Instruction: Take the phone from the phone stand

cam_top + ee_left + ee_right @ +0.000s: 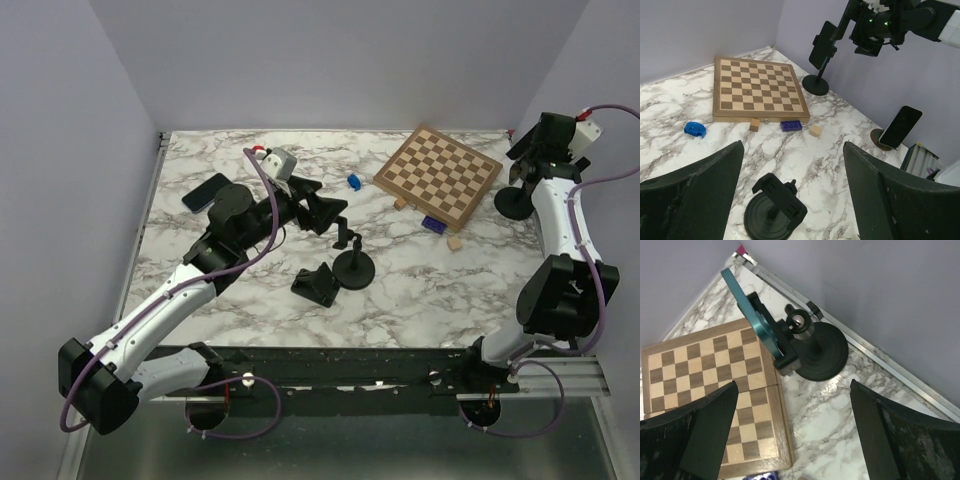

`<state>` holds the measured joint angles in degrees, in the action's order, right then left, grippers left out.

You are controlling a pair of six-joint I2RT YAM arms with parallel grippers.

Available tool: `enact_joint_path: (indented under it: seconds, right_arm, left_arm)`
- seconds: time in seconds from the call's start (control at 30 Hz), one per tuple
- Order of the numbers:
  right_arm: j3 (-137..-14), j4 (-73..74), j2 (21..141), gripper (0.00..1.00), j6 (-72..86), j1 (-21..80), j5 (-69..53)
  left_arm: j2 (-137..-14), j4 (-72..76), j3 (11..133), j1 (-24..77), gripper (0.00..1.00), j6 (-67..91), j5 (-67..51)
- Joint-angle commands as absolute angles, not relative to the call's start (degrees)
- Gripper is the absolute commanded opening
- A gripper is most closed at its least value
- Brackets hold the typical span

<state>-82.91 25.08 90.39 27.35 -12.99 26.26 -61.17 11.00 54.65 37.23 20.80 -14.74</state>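
The phone (751,310), seen edge-on with a teal rim, sits clamped in a black phone stand (822,354) at the table's back right corner, next to the chessboard. From the left wrist view the same phone (822,45) stands upright on its stand (815,85). My right gripper (793,385) hovers above it, open, with nothing between its fingers and clear of the phone. In the top view that gripper (522,165) hangs over the stand's base (514,206). My left gripper (794,145) is open and empty mid-table, above an empty black stand (774,212).
A wooden chessboard (438,175) lies at the back right, with a blue brick (433,224) and a wooden cube (455,242) beside it. A small blue piece (354,182) and a flat dark phone (205,192) lie further left. Another black holder (317,285) lies near the empty stand (352,265). A second phone (900,126) leans near the right wall.
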Motion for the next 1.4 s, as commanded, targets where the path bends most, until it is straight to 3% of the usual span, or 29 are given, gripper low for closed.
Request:
enact_joint_path:
  seconds: [0.0, 0.1, 0.23, 0.43, 0.57, 0.63, 0.93, 1.13, 1.37]
  right_arm:
    - [-83.6, 15.93, 93.28, 1.0, 23.74, -13.43, 23.64]
    - [-83.12, 11.77, 94.36, 1.0, 20.97, -13.45, 24.41]
    - [-83.58, 8.84, 96.03, 0.83, 18.27, -13.44, 26.33]
    - [-85.96, 8.04, 100.75, 0.79, 16.06, -13.49, 23.65]
    - [-87.12, 7.82, 103.05, 0.7, 15.34, -13.46, 23.14]
    - [-87.6, 8.02, 103.61, 0.57, 14.74, -13.47, 24.0]
    - [-87.13, 7.25, 101.44, 0.14, 13.06, -13.4, 25.87]
    - [-87.01, 7.75, 95.78, 0.01, 13.41, -12.84, 24.54]
    - [-85.79, 7.54, 85.58, 0.01, 10.19, -8.44, 30.16]
  left_arm:
    - [-61.93, 11.6, 56.41, 35.97, 0.88, 25.29, -18.25]
    - [-62.76, 11.71, 56.64, 34.37, 0.87, 28.93, -20.19]
    - [-63.83, 12.13, 56.87, 32.66, 0.86, 31.74, -22.2]
    - [-64.25, 11.87, 57.15, 32.25, 0.84, 32.6, -23.58]
    - [-64.41, 11.7, 57.19, 32.21, 0.84, 32.78, -23.47]
    - [-64.42, 11.45, 57.3, 32.23, 0.84, 32.65, -23.42]
    - [-64.33, 11.07, 57.46, 32.2, 0.84, 32.68, -23.28]
    - [-64.16, 10.99, 57.39, 32.24, 0.84, 32.78, -23.29]
    - [-63.98, 10.9, 57.41, 32.26, 0.84, 32.87, -23.25]
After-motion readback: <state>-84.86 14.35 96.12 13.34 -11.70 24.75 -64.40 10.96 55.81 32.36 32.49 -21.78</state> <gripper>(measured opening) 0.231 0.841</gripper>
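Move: The phone on the far-right stand is about 9 cm ahead of the right hand, 4 cm to its right and a couple of centimetres lower. That stand's round base is roughly 6 cm ahead, 9 cm right and 20 cm down; the chessboard's middle is some 12 cm ahead, 14 cm left and as far down. From the left hand, the phone lies about 24 cm ahead, 55 cm right and 12 cm lower. The right hand's open fingers close on the lower part of the phone, one on either side, after the hand has gone about 7 cm forward, down some 3 cm and slightly right, turning a little counter-clockwise. Keeping the pinch, it then pulls up about 3 cm and back and left a couple of centimetres each. ##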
